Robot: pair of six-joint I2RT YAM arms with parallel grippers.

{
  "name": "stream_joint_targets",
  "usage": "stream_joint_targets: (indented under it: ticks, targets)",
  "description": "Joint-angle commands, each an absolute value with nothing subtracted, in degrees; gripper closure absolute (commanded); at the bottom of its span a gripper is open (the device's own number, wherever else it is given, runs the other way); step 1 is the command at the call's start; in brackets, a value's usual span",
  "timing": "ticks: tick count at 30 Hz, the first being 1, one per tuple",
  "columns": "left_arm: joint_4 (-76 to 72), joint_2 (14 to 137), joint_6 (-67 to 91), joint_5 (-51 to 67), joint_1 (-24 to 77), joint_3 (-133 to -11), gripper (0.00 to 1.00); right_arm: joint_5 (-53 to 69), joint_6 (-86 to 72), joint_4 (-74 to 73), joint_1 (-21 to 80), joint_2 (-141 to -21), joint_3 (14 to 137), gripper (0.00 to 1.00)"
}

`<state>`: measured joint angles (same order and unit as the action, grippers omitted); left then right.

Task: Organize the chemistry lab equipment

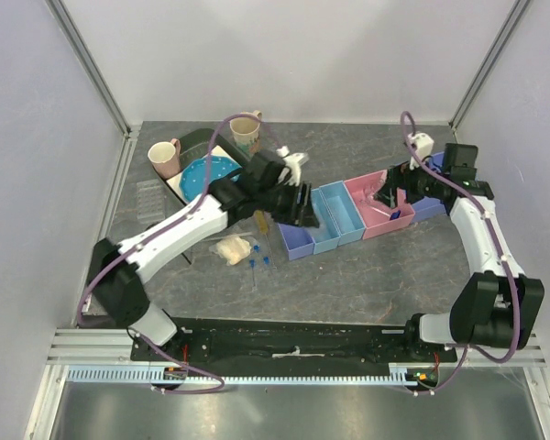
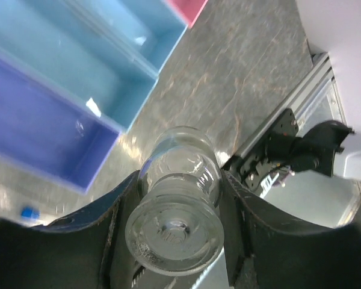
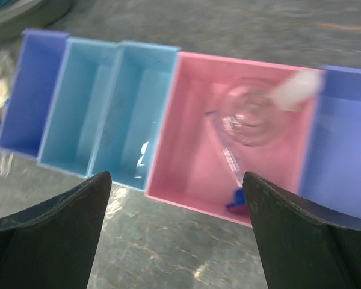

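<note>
My left gripper [image 2: 180, 177] is shut on a small clear glass vessel [image 2: 175, 226], its round end facing the camera. In the top view the left gripper [image 1: 302, 207] hangs over the near-left purple bin [image 1: 291, 242]. My right gripper [image 3: 177, 232] stands open and empty above the pink bin [image 3: 186, 150]. That bin holds a clear flask with a white stopper [image 3: 251, 114] and a thin cylinder [image 3: 227, 158] with a blue base. An amber tube [image 1: 259, 223], a whitish bag [image 1: 230, 248] and blue-capped tubes [image 1: 262, 263] lie on the table.
Two light-blue bins [image 1: 335, 220] sit between the purple and pink ones, and a second purple bin [image 1: 428, 208] is at the right end. Two mugs [image 1: 164, 159] [image 1: 246, 133] and a blue dotted plate [image 1: 204, 174] stand at the back left.
</note>
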<state>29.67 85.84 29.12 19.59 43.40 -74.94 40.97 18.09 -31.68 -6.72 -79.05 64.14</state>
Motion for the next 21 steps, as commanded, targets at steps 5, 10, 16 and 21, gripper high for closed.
stream_joint_targets:
  ticks: [5,10,16,21]
  targets:
    - [26.63,107.56,19.43,19.51,48.16,-102.63,0.91,24.79,3.08,-20.39,-14.94,-70.94,63.11,0.02]
    - [26.54,122.24,15.12,18.81,50.45,-118.02,0.91,24.08,0.27,-17.49,-17.4,-68.91,61.44,0.02]
    - [27.33,133.22,11.52,16.09,51.5,-130.6,0.9,23.12,0.18,-16.87,-18.72,-68.55,60.91,0.02]
    - [28.21,137.28,8.1,13.28,51.94,-134.55,0.87,23.82,0.18,-16.79,-18.81,-69.08,60.82,0.02]
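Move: The left hand already holds the clear glass vessel; the pink bin it is being carried to lies about 14 cm ahead, 23 cm to its right and 16 cm below. In that bin the flask stands some 18 cm ahead and 23 cm right of the hand, the blue-based cylinder 11 cm ahead and 25 cm right. The light-blue trays are nearer, 7 cm ahead and 8 cm right. From the empty right hand the pink bin is about 6 cm ahead, straight on, 14 cm below. Sweeping right and forward, some 20 cm across and 10 cm out, the left hand carries the vessel past the light-blue trays towards the pink bin, sinking over the last half and turning a little clockwise, grip kept. The open right hand clears out to the right and up, swinging clockwise about 35 degrees, towards the large blue bin. ##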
